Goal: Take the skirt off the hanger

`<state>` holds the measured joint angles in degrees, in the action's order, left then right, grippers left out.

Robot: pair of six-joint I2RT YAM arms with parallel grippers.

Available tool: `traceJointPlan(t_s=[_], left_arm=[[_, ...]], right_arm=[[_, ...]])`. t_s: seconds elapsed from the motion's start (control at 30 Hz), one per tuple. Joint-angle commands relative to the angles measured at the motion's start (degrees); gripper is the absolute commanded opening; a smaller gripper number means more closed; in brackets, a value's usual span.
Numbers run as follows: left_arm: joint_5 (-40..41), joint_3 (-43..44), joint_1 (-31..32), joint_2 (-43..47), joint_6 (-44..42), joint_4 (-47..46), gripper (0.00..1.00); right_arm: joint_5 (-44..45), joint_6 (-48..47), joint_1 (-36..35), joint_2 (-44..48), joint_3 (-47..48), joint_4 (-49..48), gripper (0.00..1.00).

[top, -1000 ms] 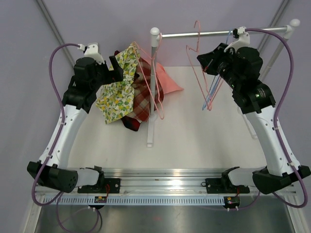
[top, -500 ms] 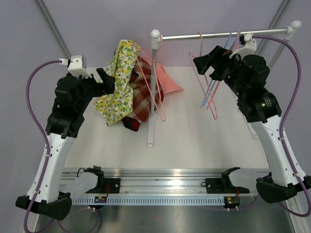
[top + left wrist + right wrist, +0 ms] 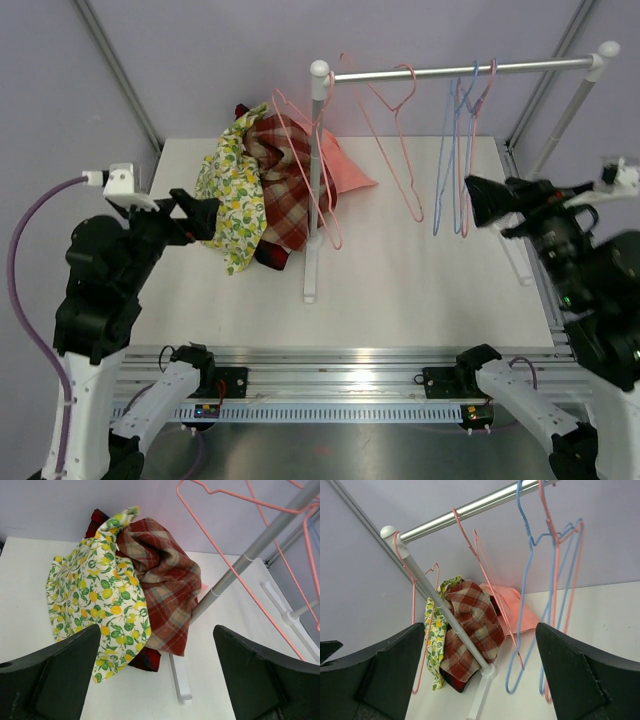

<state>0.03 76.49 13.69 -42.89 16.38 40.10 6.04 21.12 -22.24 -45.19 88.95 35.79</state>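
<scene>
The lemon-print skirt [image 3: 228, 190] [image 3: 95, 590] [image 3: 434, 640] lies crumpled on the table, left of the rack post, against a red plaid garment [image 3: 282, 180] [image 3: 160, 580]. It is off any hanger. An empty pink hanger [image 3: 395, 130] [image 3: 487, 580] hangs on the rail. My left gripper [image 3: 200, 215] [image 3: 156, 630] hovers open, just near-left of the skirt, touching nothing. At the right edge of the table my right gripper [image 3: 475, 203] [image 3: 480, 627] is open and empty, apart from the hangers.
The white rack's post [image 3: 314, 180] rises mid-table, its foot [image 3: 309, 285] running toward me. Blue hangers [image 3: 450, 150] and another pink one [image 3: 478, 130] hang on the rail [image 3: 520, 66]. A pink hanger [image 3: 325, 215] dangles by the post, a pink cloth [image 3: 350, 170] behind it.
My right gripper opened, left the pink hanger on the rail and withdrew to the right. My left arm pulled back toward me; the skirt slumped lower onto the pile.
</scene>
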Motion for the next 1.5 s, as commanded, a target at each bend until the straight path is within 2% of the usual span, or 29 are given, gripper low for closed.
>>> traceJointPlan(t_s=[0.0, 0.07, 0.17, 0.27, 0.37, 0.6, 0.73, 0.8, 0.83, 0.87, 0.9, 1.03, 1.13, 1.27, 1.4, 1.47], left_arm=[[-2.8, -3.8, 0.2, 7.9, -0.5, 4.8, 0.99], [-2.6, -9.3, 0.2, 13.4, -0.2, 6.2, 0.99], [-1.8, -15.8, 0.3, 19.5, 0.6, 6.8, 0.99], [-0.2, -18.4, 0.2, 21.7, 1.5, 8.2, 0.99], [5.2, -19.5, 0.3, 21.8, 1.8, 9.9, 0.99], [6.5, -22.4, 0.2, 24.7, 2.5, 7.9, 0.99], [16.6, -22.7, 0.2, 18.9, 5.7, 6.8, 0.99], [20.9, -21.7, 0.2, 10.4, 8.0, 6.8, 0.99], [26.7, -20.9, 0.2, 7.2, 11.6, 8.4, 0.99], [29.7, -18.8, 0.1, -0.1, 15.3, 9.9, 0.99], [31.4, -18.4, 0.1, -2.6, 17.9, 10.4, 0.99], [20.8, -26.6, -0.1, -6.1, 24.6, -9.8, 0.99], [21.8, -30.9, -0.2, -10.1, 24.5, -18.3, 0.99], [23.4, -34.9, -2.4, -15.9, 23.1, -23.0, 0.99], [20.4, -40.7, -5.1, -19.1, 21.9, -35.3, 0.99], [18.3, -42.6, -8.6, -22.9, 21.8, -38.4, 0.99]], right_arm=[[3.2, -2.5, -0.3, 12.3, -7.4, 2.6, 0.99], [2.6, -3.5, -0.3, 20.7, -13.6, 2.4, 1.0], [1.3, -2.6, -0.2, 28.1, -18.4, 2.8, 0.99], [2.2, -0.1, -0.3, 30.4, -22.1, 6.1, 0.99], [2.2, 0.8, -0.2, 31.0, -23.8, 7.8, 1.0], [4.4, -0.6, -0.3, 33.3, -25.8, 8.6, 0.99], [4.2, 0.0, -0.3, 33.9, -27.0, 9.1, 0.99], [4.1, 0.2, -0.3, 34.2, -27.9, 9.1, 0.99], [3.9, 0.6, -0.3, 34.4, -28.2, 8.9, 1.0], [3.7, 0.7, -0.3, 34.4, -28.7, 8.7, 0.99], [3.5, 0.7, -0.2, 34.5, -28.9, 8.4, 0.99], [4.1, -0.3, -0.3, 34.4, -28.4, 8.2, 1.0], [4.2, -1.3, -0.3, 33.5, -26.3, 9.1, 0.99], [3.1, -2.2, -0.3, 32.6, -23.0, 10.5, 0.99], [1.6, -2.7, -0.3, 31.9, -22.3, 10.2, 0.99], [0.8, -2.8, -0.3, 31.0, -22.2, 9.8, 0.99]])
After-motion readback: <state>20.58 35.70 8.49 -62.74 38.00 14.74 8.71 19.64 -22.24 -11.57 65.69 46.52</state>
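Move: The lemon-print skirt lies loose on the table some 22 cm ahead of the left hand, about 3 cm to its left and nearly 40 cm below. The brown plaid skirt is about 27 cm ahead, 11 cm right and 36 cm below. The rack's left post rises about 15 cm ahead and 19 cm right. From the right hand, the lemon skirt is roughly 24 cm ahead, 49 cm left and 48 cm below. Down about 30 cm in all, the open, empty left hand first draws back and sinks, lingers, then swoops forward and down over the near-left edge of the lemon skirt, ending slightly left, its wrist tipping down and turning counter-clockwise some 30 degrees. The right hand, still open, backs off from the hangers while sinking and drifting right, then roughly stays put. ##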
